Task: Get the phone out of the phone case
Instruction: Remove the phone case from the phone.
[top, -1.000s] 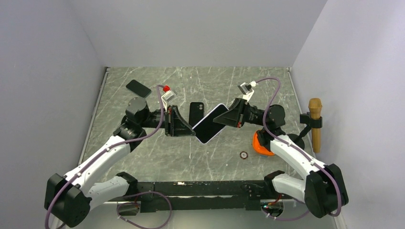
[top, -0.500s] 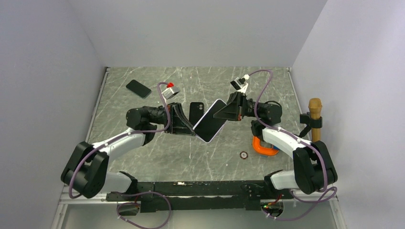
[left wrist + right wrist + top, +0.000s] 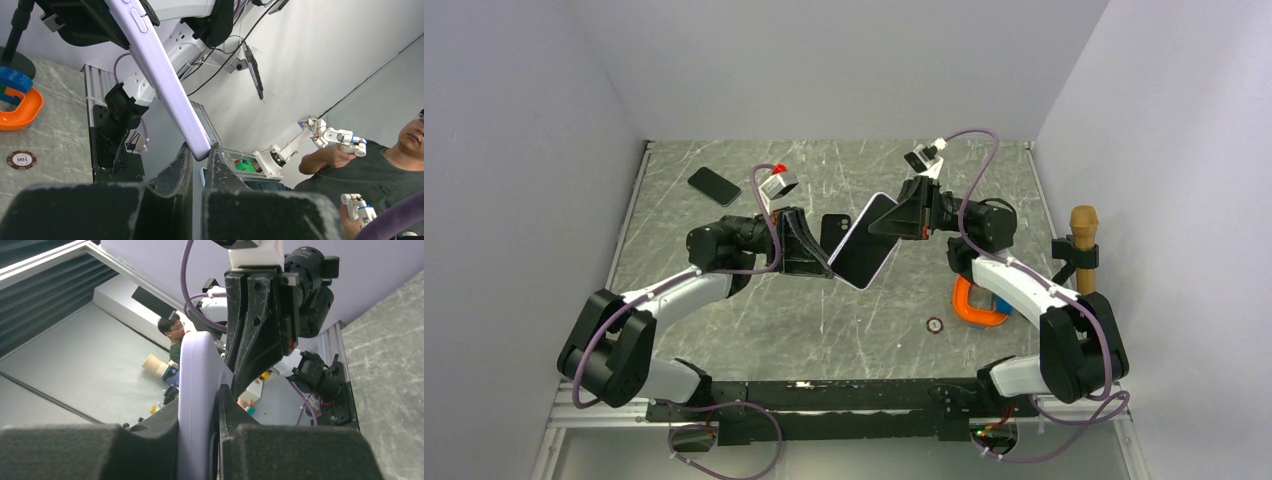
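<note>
The phone (image 3: 865,248), dark screen up, sits in its lavender phone case (image 3: 165,80) and hangs tilted above the middle of the table. My left gripper (image 3: 828,268) is shut on the case's lower left corner. In the left wrist view that corner is pinched between the black fingertips of the left gripper (image 3: 201,152). My right gripper (image 3: 887,226) is shut on the upper right end. In the right wrist view the case's lavender edge (image 3: 197,370) fills the gap in the right gripper (image 3: 198,401).
A black phone (image 3: 835,233) lies on the table behind the held one, and another (image 3: 714,185) lies at the back left. An orange clamp (image 3: 977,305) and a small chip (image 3: 935,324) lie at the right. A brown microphone (image 3: 1083,250) stands by the right wall.
Both arms have carried the cased phone slightly away from the bases and tilted it steeper. Both elbows are still high. Each gripper keeps its hold.
</note>
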You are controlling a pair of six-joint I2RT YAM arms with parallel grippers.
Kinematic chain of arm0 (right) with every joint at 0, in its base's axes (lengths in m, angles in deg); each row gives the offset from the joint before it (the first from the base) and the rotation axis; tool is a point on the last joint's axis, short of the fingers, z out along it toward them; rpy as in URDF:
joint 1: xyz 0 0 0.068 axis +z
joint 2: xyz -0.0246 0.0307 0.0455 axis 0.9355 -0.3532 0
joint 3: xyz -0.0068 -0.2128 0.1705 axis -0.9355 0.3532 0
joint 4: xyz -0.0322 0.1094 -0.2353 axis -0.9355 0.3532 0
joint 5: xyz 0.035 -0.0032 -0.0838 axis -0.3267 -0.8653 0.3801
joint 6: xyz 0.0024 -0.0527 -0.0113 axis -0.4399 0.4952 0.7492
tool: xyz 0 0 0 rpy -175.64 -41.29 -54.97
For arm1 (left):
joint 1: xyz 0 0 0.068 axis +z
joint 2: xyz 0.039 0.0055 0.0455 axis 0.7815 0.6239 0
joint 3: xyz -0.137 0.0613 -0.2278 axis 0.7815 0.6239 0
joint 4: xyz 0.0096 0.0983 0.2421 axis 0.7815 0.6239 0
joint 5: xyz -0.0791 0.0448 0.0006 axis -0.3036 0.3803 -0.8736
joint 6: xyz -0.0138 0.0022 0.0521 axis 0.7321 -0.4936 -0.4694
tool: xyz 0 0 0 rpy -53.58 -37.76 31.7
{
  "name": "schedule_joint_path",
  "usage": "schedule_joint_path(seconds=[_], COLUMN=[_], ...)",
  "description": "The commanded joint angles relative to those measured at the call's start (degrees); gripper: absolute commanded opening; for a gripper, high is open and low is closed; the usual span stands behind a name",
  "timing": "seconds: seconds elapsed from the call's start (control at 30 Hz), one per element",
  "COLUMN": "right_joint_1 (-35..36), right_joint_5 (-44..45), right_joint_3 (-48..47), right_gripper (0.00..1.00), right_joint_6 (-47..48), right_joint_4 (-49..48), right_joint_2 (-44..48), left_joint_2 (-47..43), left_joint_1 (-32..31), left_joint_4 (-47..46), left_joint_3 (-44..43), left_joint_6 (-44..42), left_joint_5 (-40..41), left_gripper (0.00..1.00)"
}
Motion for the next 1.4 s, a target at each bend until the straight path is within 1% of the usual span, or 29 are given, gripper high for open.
schedule_joint_path(seconds=[0.0,0.13,0.23,0.3,0.33,0.37,0.4,0.43,0.53,0.57,0.6,0.67,0.7,0.77,0.83,0.9,1.0,1.1,1.23,1.37], right_joint_1=[10.79,11.56,11.46,11.28,11.27,11.21,11.28,11.08,9.67,9.17,8.67,8.08,7.78,7.65,7.49,7.44,7.53,7.53,7.82,8.51], right_joint_5=[14.1,15.31,15.36,15.56,15.95,16.41,16.8,17.15,18.93,19.3,19.89,20.92,21.58,24.72,27.27,29.71,32.13,33.46,34.1,35.27], right_joint_3=[-9.64,-10.94,-10.07,-8.45,-7.58,-6.79,-6.02,-5.5,-3.38,-2.26,-1.4,-0.15,0.31,0.94,0.35,-0.14,-0.82,-0.66,-0.32,0.29], right_gripper=[0.0,0.0,0.0,0.0,0.0,0.0,0.0,0.0,0.0,0.0,0.0,0.0,0.0,0.0,0.0,0.0,0.0,0.0,0.0,0.0], right_joint_6=[-11.43,-11.75,-12.18,-12.14,-12.02,-11.95,-11.88,-11.5,-8.71,-6.84,-4.38,1.55,6.21,11.54,15.35,18.23,20.39,21.19,21.65,22.05], right_joint_4=[-17.78,-17.78,-17.78,-17.78,-17.82,-17.78,-17.77,-17.72,-15.57,-13.32,-10.55,-3.44,0.59,7.08,11.96,14.36,15.87,16.29,16.76,17.24], right_joint_2=[1.46,0.21,-0.02,0.42,0.68,0.93,1.29,1.48,2.67,3.22,3.99,5.62,6.54,8.32,8.82,9.16,8.59,7.9,7.39,7.18], left_joint_2=[5.81,5.79,3.91,2.06,1.1,0.23,-0.66,-1.75,-8.02,-10.98,-14.02,-19.6,-21.94,-26.18,-29.97,-32.42,-35.33,-37.37,-37.94,-36.17], left_joint_1=[0.67,0.63,0.82,1.51,2.22,3.07,3.8,4.61,5.5,5.31,5.02,4.39,3.99,2.78,1.56,0.32,-2.01,-5.03,-9.16,-12.32], left_joint_4=[-5.98,-6.06,-6.0,-4.21,-1.61,1.44,7.07,15.56,35.67,42.36,49.1,58.43,60.96,64.34,64.8,62.91,56.02,50.56,48.75,45.67], left_joint_3=[-0.19,-0.23,0.61,1.46,2.09,2.73,3.17,3.46,5.42,5.77,5.83,6.09,6.48,7.5,9.35,12.08,16.63,19.2,18.47,17.52], left_joint_6=[-6.11,-6.24,-8.02,-9.93,-11.4,-13.21,-15.48,-19.02,-30.55,-34.39,-38.25,-43.29,-44.88,-46.61,-46.69,-44.98,-40.8,-39.41,-41.62,-41.79], left_joint_5=[3.18,2.59,1.65,1.38,1.91,2.8,3.89,5.71,13.68,16.65,19.67,24.93,26.91,29.75,31.47,32.58,34.98,38.02,41.76,44.42], left_gripper=[0.0,0.0,0.0,0.0,0.0,0.0,0.0,0.0,0.0,0.03,0.12,0.31,0.41,0.6,0.69,0.71,0.74,0.75,0.76,0.76])
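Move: The phone, in its lavender case, hangs between the hands. Its middle is about 3 cm ahead, 7 cm right and slightly above the left hand, which already pinches the near-left corner. From the right hand it is some 2 cm back and 2 cm left, at nearly the same height. On the table some 37 cm below, the empty black case lies about 24 cm ahead and 8 cm left, the poker chip about 14 cm right, level fore and aft. The left fingers keep their pinch on the case's corner at first, then open wide and let go; that hand shifts a few centimetres forward and left, drops about 7 cm and eases back, turning some 35 degrees counter-clockwise. The right hand keeps its grip throughout, first rising and moving left about 3 cm, then carrying the phone some 5 cm forward while turning clockwise. ##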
